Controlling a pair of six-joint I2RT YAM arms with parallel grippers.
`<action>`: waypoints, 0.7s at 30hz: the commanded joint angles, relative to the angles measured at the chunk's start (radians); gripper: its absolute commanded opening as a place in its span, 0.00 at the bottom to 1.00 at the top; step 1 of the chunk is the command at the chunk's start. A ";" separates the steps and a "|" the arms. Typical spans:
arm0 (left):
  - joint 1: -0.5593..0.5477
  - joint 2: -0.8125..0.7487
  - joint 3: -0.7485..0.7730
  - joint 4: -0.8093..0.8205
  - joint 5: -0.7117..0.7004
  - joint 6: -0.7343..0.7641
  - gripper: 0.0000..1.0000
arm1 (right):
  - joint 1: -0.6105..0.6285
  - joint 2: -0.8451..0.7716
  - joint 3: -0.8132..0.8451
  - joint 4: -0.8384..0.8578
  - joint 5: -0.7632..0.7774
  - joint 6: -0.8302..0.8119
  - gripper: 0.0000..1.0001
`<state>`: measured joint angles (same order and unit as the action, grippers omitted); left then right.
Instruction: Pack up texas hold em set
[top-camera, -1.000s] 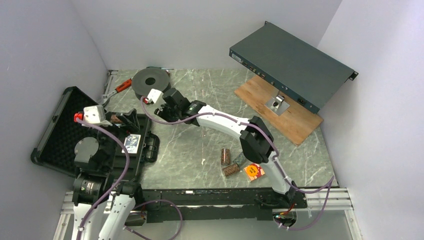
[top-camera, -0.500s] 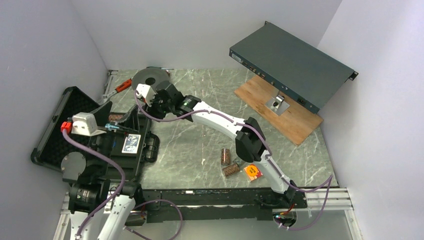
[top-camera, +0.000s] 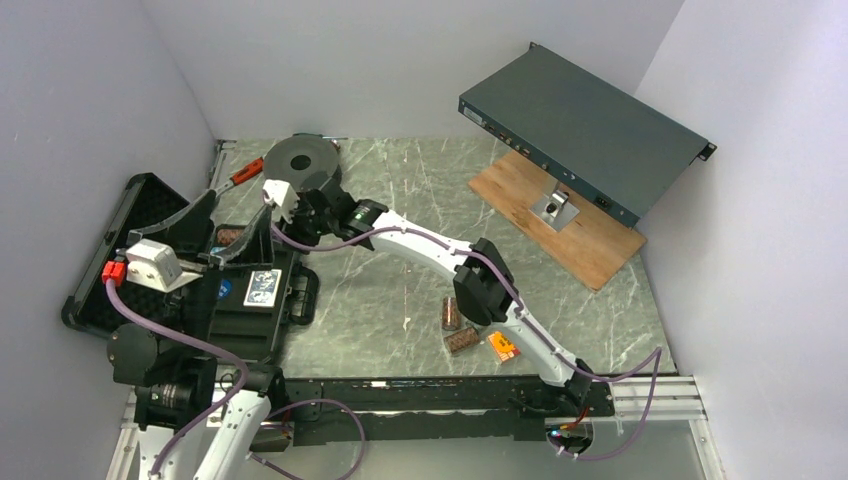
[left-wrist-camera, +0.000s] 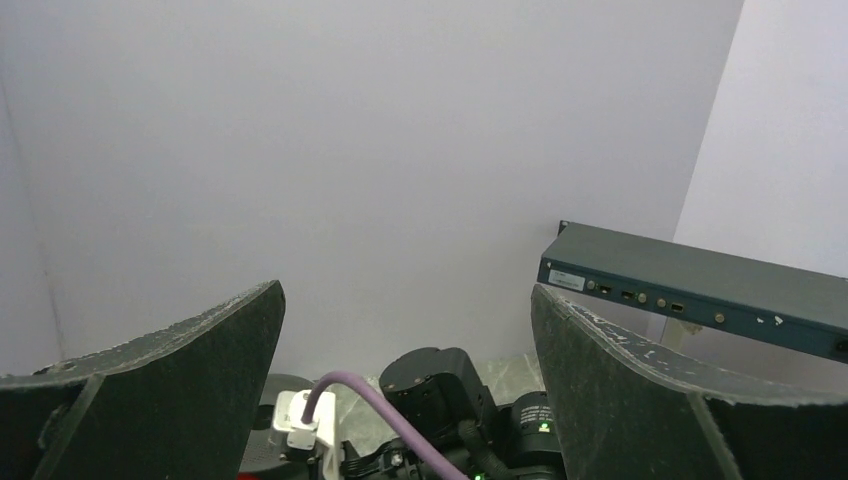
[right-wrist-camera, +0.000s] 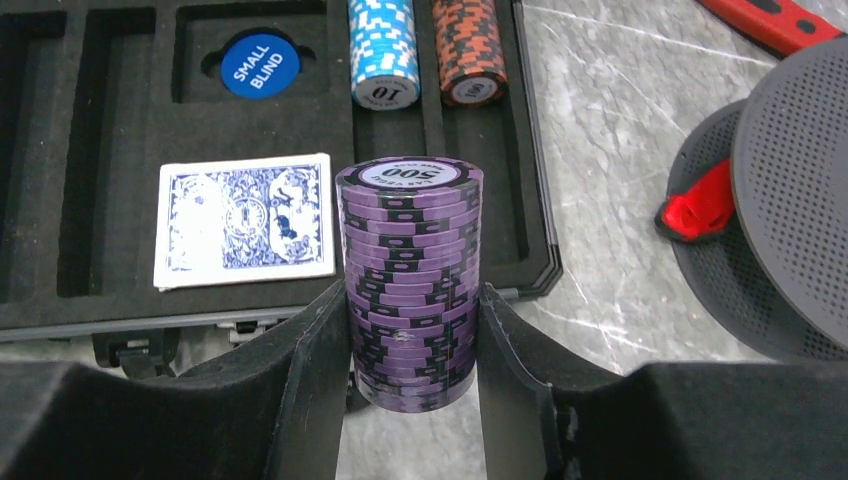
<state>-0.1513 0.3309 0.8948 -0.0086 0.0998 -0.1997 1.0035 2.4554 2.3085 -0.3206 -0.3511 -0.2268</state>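
My right gripper (right-wrist-camera: 412, 300) is shut on a tall purple chip stack (right-wrist-camera: 410, 260), which stands upright between the fingers. It is over the marble just outside the near rim of the open black case (right-wrist-camera: 250, 125). In the case's foam lie a blue chip stack (right-wrist-camera: 382, 50), a brown-orange stack (right-wrist-camera: 468, 50), a blue "small blind" button (right-wrist-camera: 259, 65) and a blue-backed card deck (right-wrist-camera: 245, 220). My left gripper (top-camera: 228, 225) hangs wide open above the case, holding nothing. Two brown stacks (top-camera: 455, 325) and an orange deck (top-camera: 503, 346) lie on the table.
A black perforated spool (right-wrist-camera: 790, 200) sits behind the case, with a red-handled tool (right-wrist-camera: 775, 25) and a red part (right-wrist-camera: 700, 205) beside it. At the back right, a dark-grey metal box (top-camera: 585, 130) leans over a wooden board (top-camera: 560, 225).
The right gripper has carried the purple stack left, closer to the case. The left arm has risen, its jaws still wide open.
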 joint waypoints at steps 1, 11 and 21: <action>-0.002 0.009 -0.031 0.066 0.029 0.016 1.00 | 0.021 0.009 0.092 0.147 -0.048 0.024 0.00; 0.000 0.010 -0.046 0.052 0.028 0.016 1.00 | 0.056 0.079 0.124 0.199 -0.038 0.022 0.00; 0.000 0.015 -0.056 0.046 0.041 0.005 1.00 | 0.063 0.156 0.152 0.341 0.024 -0.001 0.00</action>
<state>-0.1513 0.3313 0.8413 0.0116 0.1173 -0.1963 1.0679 2.6171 2.3825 -0.1730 -0.3626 -0.2070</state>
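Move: The right hand holds the purple chip stack. The free end of the blue stack's slot in the case lies about 11 cm to its left, 1 cm ahead and 8 cm below. The blue stack is some 17 cm left and 1 cm ahead, the orange stack also 17 cm left but 5 cm ahead, and the card deck 9 cm left and 8 cm back. From the raised left hand, that slot end lies roughly 15 cm ahead, 8 cm left and 40 cm below. Carry the purple stack left and down with the right gripper, about 5 cm each way, in over the case towards the free end of the blue stack's slot; ease back some 3 cm as well for most of the way. Keep the pinch on the stack, fingers still pointing left and slanting down, with barely 5 degrees of counter-clockwise turn. Let the wide-open left gripper sink only about 2 cm. ##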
